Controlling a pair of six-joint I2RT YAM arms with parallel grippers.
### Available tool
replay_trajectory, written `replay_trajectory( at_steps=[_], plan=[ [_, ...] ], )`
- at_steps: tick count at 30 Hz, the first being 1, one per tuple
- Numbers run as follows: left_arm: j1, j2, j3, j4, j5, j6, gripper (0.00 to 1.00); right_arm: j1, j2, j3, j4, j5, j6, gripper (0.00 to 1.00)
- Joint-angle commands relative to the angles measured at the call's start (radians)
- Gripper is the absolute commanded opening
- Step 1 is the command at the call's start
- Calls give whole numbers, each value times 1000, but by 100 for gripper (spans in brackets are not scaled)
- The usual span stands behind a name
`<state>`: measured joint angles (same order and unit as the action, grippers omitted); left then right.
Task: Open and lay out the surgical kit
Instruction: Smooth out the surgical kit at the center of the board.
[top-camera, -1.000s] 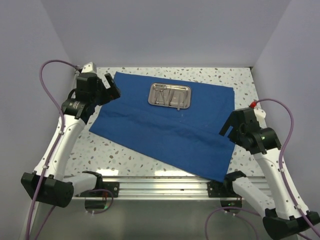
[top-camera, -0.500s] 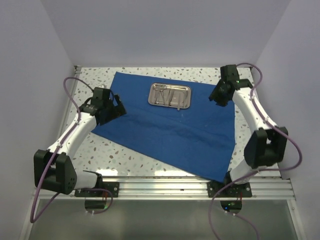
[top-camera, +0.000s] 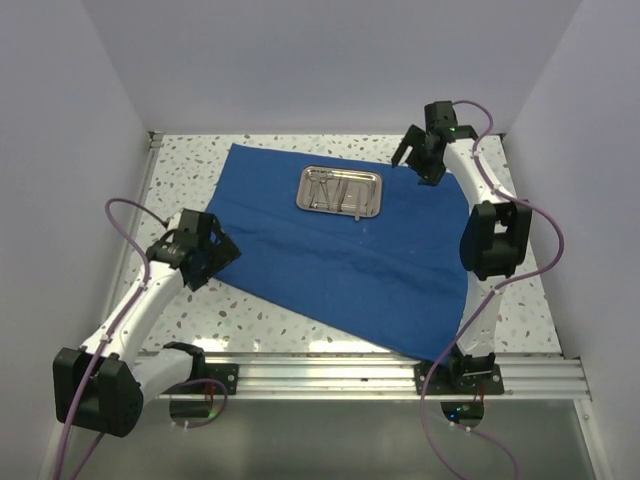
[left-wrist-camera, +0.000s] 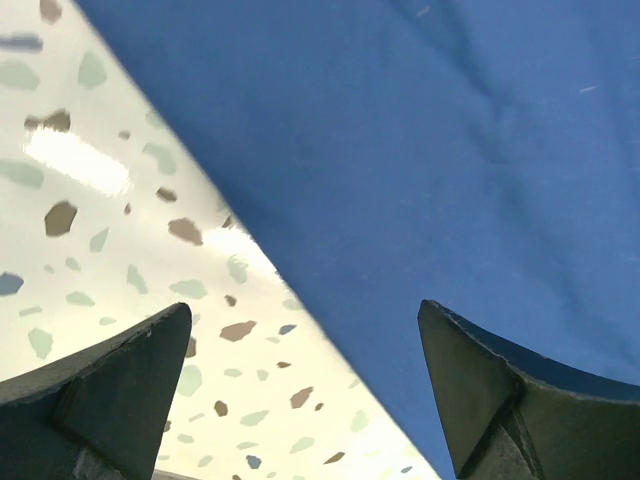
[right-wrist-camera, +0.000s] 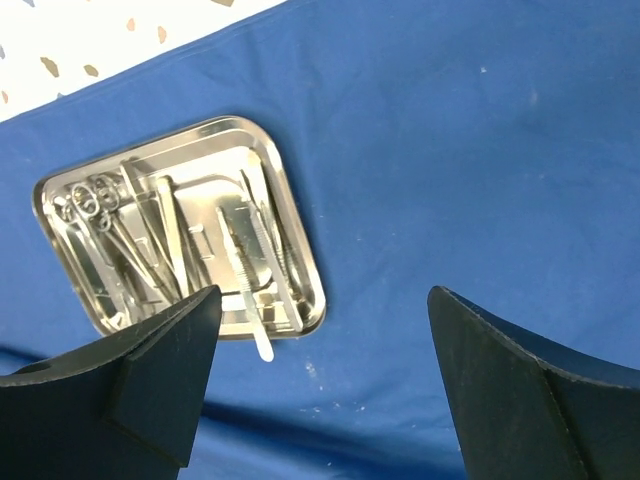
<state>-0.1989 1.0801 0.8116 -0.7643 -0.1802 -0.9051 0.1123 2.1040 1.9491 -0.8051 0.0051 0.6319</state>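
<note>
The surgical kit lies unwrapped, its royal-blue cloth (top-camera: 340, 262) spread flat over the table. A shiny steel tray (top-camera: 301, 190) sits on the cloth's far part. Inside it are ring-handled scissors (right-wrist-camera: 95, 200) and slim tweezers (right-wrist-camera: 245, 270); one slim tool pokes out over the near rim. My right gripper (top-camera: 412, 165) hovers open just right of the tray (right-wrist-camera: 296, 226), with the tray's corner, a tool's end and bare cloth (right-wrist-camera: 450, 180) showing between its fingers. My left gripper (top-camera: 222, 252) is open over the cloth's left edge (left-wrist-camera: 420, 150), one finger above the table, the other above the cloth, holding nothing.
The speckled table (top-camera: 250, 300) shows around the cloth. Plain walls close in on the left, back and right. A metal rail (top-camera: 330, 372) with both arm bases runs along the near edge. The right arm's elbow (top-camera: 492, 238) rises over the cloth's right edge.
My right arm has swung from the near right up to the far right beside the tray. My left gripper has drawn back along the cloth's left edge toward the near side.
</note>
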Motion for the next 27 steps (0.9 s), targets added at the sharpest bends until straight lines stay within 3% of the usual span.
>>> replay_trajectory(
  at_steps=[1, 11, 21, 27],
  plan=[
    [-2, -9, -95, 2, -25, -87, 100, 4, -3, -9, 35, -77, 18, 88],
    [-2, 56, -192, 92, -33, -112, 100, -10, -59, -108, 17, -96, -3, 87],
    [-2, 197, -180, 191, -33, -77, 100, -10, -170, -231, 37, -105, -1, 86],
    [-2, 254, -183, 238, -18, -63, 93, -11, -233, -291, 43, -103, 0, 86]
  ],
)
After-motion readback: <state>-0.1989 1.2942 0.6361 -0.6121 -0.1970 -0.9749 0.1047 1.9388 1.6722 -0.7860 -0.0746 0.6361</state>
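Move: The near-left edge of the surgical kit's blue cloth lies almost straight below the left hand, about 10 cm down and 2 cm back, with the edge passing between the open fingers. The instrument tray on the cloth is some 26 cm ahead of that hand and 32 cm to its right. From the right hand, the same stretch of edge is roughly 51 cm to the left and 29 cm back, while the tray is about 21 cm left and practically level fore-and-aft, 13 cm lower. The open left hand drops about 9 cm onto the cloth's near-left edge, drawing back some 4 cm and then easing forward a little as its fingers tip steeper, ending astride the edge, right finger down at the cloth and left one over bare board, the grip barely starting to close. Meanwhile the empty right hand draws back about 6 cm over the right part of the cloth, dipping first and then rising, its fingers kept open. ##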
